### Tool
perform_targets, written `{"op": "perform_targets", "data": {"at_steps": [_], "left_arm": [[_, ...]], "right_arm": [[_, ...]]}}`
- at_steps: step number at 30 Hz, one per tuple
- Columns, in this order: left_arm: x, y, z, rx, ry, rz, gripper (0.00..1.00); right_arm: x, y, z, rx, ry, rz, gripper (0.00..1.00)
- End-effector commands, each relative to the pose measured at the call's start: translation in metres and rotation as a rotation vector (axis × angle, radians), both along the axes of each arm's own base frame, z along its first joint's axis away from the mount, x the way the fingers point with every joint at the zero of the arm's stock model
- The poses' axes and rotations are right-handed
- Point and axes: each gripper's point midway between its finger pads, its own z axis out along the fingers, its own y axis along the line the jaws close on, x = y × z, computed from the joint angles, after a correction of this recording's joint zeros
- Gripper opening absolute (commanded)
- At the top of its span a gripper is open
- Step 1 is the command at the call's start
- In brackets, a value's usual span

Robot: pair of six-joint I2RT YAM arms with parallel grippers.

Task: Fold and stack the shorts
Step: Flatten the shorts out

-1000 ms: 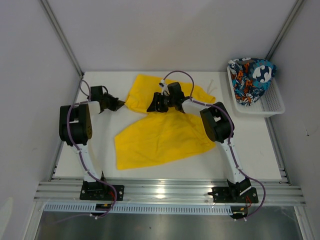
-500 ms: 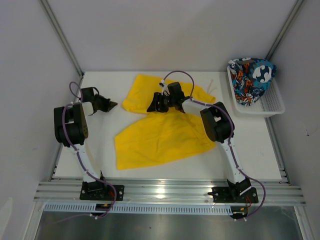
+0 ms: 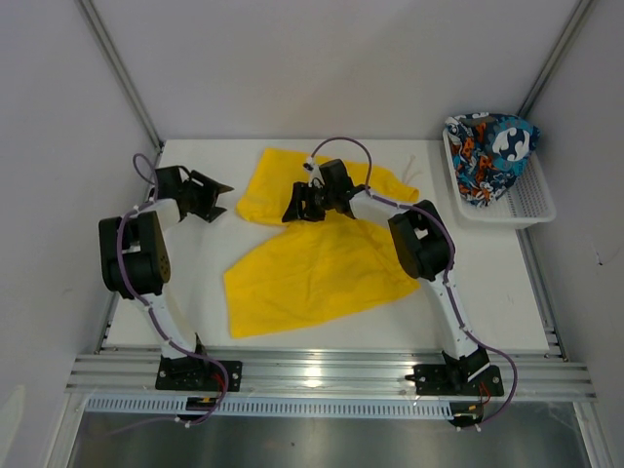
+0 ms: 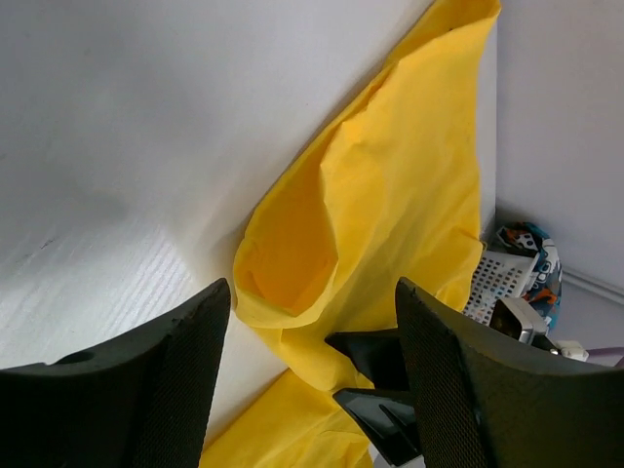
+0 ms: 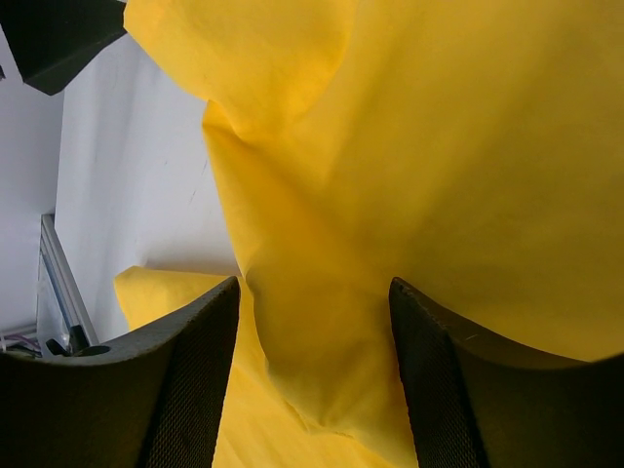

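Observation:
The yellow shorts (image 3: 312,268) lie spread on the white table, one leg toward the back (image 3: 268,180) and one toward the front. My right gripper (image 3: 292,211) rests low on the cloth where the legs meet. It is open, and a raised fold of yellow cloth (image 5: 331,322) stands between its fingers (image 5: 180,390). My left gripper (image 3: 222,200) is open over bare table just left of the back leg, whose open hem (image 4: 292,249) faces it. Nothing is between the left gripper (image 4: 312,292) fingers. The printed shorts (image 3: 489,151) lie bunched in the basket.
The white mesh basket (image 3: 531,207) stands at the back right corner, against the right wall. Grey walls close in the table on three sides. A metal rail (image 3: 322,375) with both arm bases runs along the near edge.
My left gripper has gone from shut to open and swung a little left, away from the shorts' back leg. The right gripper has edged left on the cloth.

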Motion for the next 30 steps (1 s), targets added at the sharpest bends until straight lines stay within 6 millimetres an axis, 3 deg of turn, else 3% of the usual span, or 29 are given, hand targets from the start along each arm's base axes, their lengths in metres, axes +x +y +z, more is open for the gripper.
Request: {"op": "perform_targets", "data": {"at_steps": [1,7,12,15,16,20,25,30], "left_arm": [[0.001,-0.016,-0.003,-0.054,0.02,-0.022,0.71],[0.007,-0.04,-0.007,-0.002,0.001,-0.09,0.67],[0.004,-0.037,-0.015,0.061,0.02,-0.087,0.57],[0.007,-0.034,-0.019,0.084,0.02,-0.087,0.42],[0.01,-0.032,-0.02,0.092,0.019,-0.086,0.28],[0.009,-0.03,-0.02,0.12,0.029,-0.099,0.0],[0.001,-0.019,-0.021,0.15,0.039,-0.07,0.0],[-0.009,-0.005,-0.035,0.126,0.061,-0.048,0.0]], "right_arm": [[0.0,0.001,0.02,-0.006,-0.024,-0.003,0.65],[0.002,-0.001,0.014,-0.018,-0.02,-0.012,0.65],[0.001,-0.002,0.011,-0.015,-0.012,-0.013,0.64],[0.0,-0.002,0.011,-0.01,-0.011,-0.011,0.63],[0.0,-0.002,0.009,-0.012,-0.008,-0.011,0.63],[0.002,-0.003,0.008,-0.008,-0.002,-0.017,0.63],[0.004,-0.007,0.002,-0.018,0.012,-0.033,0.62],[0.005,-0.016,-0.011,-0.052,0.038,-0.07,0.61]]}}
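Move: The near-left tip of the shorts' gaping leg opening, raised a little off the table, lies about 4 cm right of the left hand, level with it fore and aft, and some 4 cm lower. From that tip, the shorts' far-left corner is about 18 cm farther out and 8 cm to the right; the left corner of their near panel is roughly 19 cm back and 2 cm left. From the right hand the tip is some 16 cm left and 2 cm ahead. The left fingers close fully on the tip of the leg opening and pinch it, after the open hand has swung about 4 cm right and sunk some 3 cm onto it. Once shut, they ease back left about 2 cm and a little lower, rolling slightly. The right hand stays put, its open fingers still astride the raised fold of yellow cloth. ##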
